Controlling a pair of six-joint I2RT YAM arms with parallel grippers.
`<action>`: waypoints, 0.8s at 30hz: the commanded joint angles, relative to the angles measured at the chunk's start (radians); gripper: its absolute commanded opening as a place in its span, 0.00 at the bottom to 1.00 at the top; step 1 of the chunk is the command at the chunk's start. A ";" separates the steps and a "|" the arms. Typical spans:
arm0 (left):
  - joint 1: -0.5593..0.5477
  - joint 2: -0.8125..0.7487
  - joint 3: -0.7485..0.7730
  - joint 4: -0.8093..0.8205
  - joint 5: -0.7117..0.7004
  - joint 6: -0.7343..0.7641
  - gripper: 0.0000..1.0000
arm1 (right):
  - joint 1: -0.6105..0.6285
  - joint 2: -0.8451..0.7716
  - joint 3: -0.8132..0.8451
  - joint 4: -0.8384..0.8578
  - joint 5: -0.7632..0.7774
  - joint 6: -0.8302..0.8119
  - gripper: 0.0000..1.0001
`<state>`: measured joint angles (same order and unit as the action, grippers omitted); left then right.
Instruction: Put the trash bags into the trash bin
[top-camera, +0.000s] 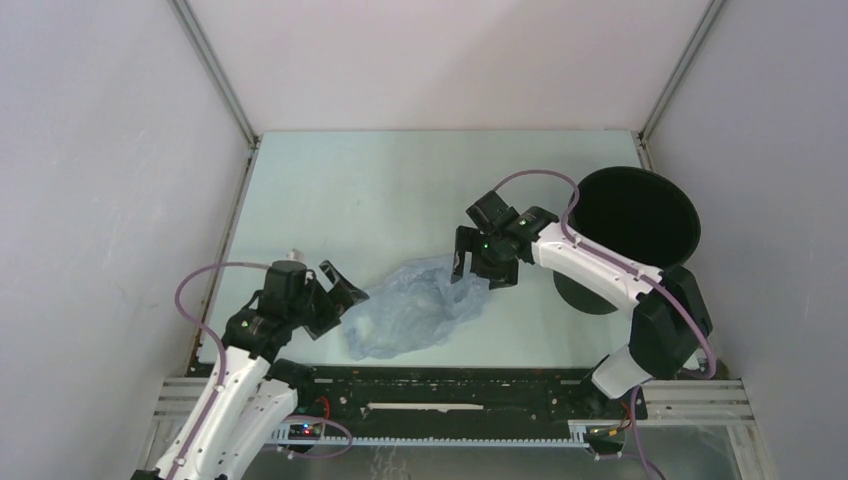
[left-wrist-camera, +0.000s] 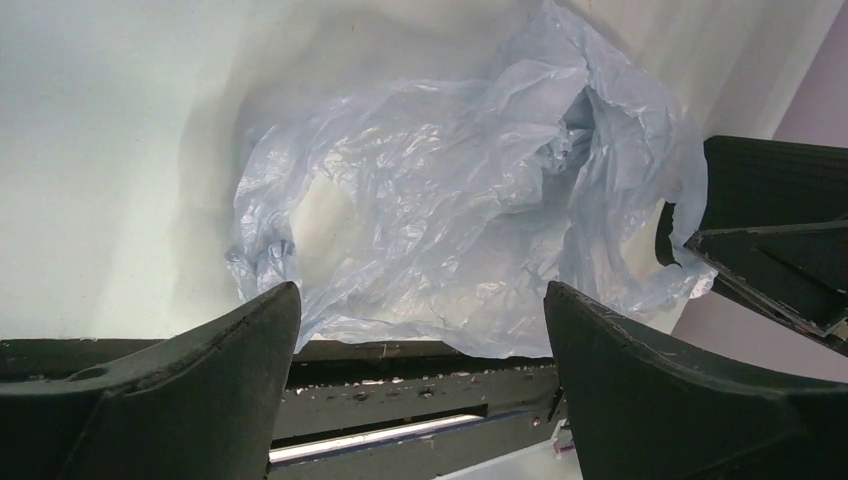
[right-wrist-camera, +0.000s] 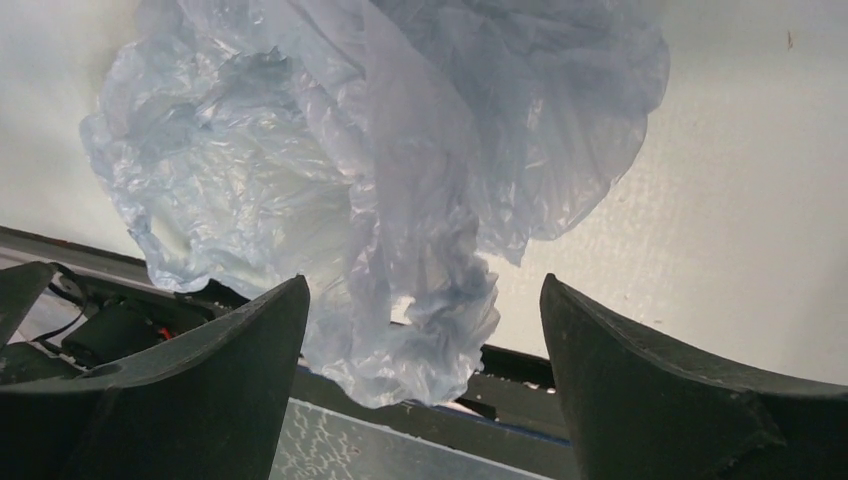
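The trash bag lies crumpled on the pale table near its front edge, thin and pale blue. The trash bin, round and black, stands upright at the right, apart from the bag. My left gripper is open at the bag's left edge. In the left wrist view the bag spreads just beyond the left gripper, with nothing between its fingers. My right gripper hovers open over the bag's right end. In the right wrist view a bunched fold of the bag sits loosely between the wide fingers of the right gripper.
A black rail runs along the table's near edge, right under the bag. White walls with metal corner posts close in the table on three sides. The bin sits close to the right wall.
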<state>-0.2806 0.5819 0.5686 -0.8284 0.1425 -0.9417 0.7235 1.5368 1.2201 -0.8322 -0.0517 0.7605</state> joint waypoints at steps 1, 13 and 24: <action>-0.003 -0.013 -0.011 -0.014 -0.027 0.014 0.96 | -0.011 0.046 -0.007 0.045 -0.062 -0.100 0.93; -0.003 0.093 -0.050 -0.044 -0.096 -0.004 0.89 | 0.012 0.109 -0.022 0.107 0.001 -0.077 0.19; -0.067 0.287 -0.095 0.058 -0.161 0.005 0.68 | 0.004 -0.036 -0.045 0.125 0.063 -0.116 0.00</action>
<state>-0.3336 0.8368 0.5076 -0.8349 0.0269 -0.9413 0.7288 1.5581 1.1893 -0.7399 -0.0105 0.6666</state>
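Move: The upright fold of the trash bag is almost straight under the right hand, about 1 cm ahead, 1 cm to its left and 4 cm below. The bin stands some 26 cm to that hand's right and 6 cm farther out. From the left hand, the bag's left end lies about 10 cm below and 2 cm back, with the table's front edge 6 cm back. The fold lies about 26 cm to its right and 7 cm ahead. Down about 3.5 cm onto the bag's fold goes the right hand, its open fingers shutting fully to pinch the plastic; then it rises a good 2 cm with its grip kept. Meanwhile the left hand sinks some 7 cm towards the bag's left end, easing slightly back and left while its wrist tips nearly 20 degrees to point more steeply down and its fingers begin to narrow, still open. ##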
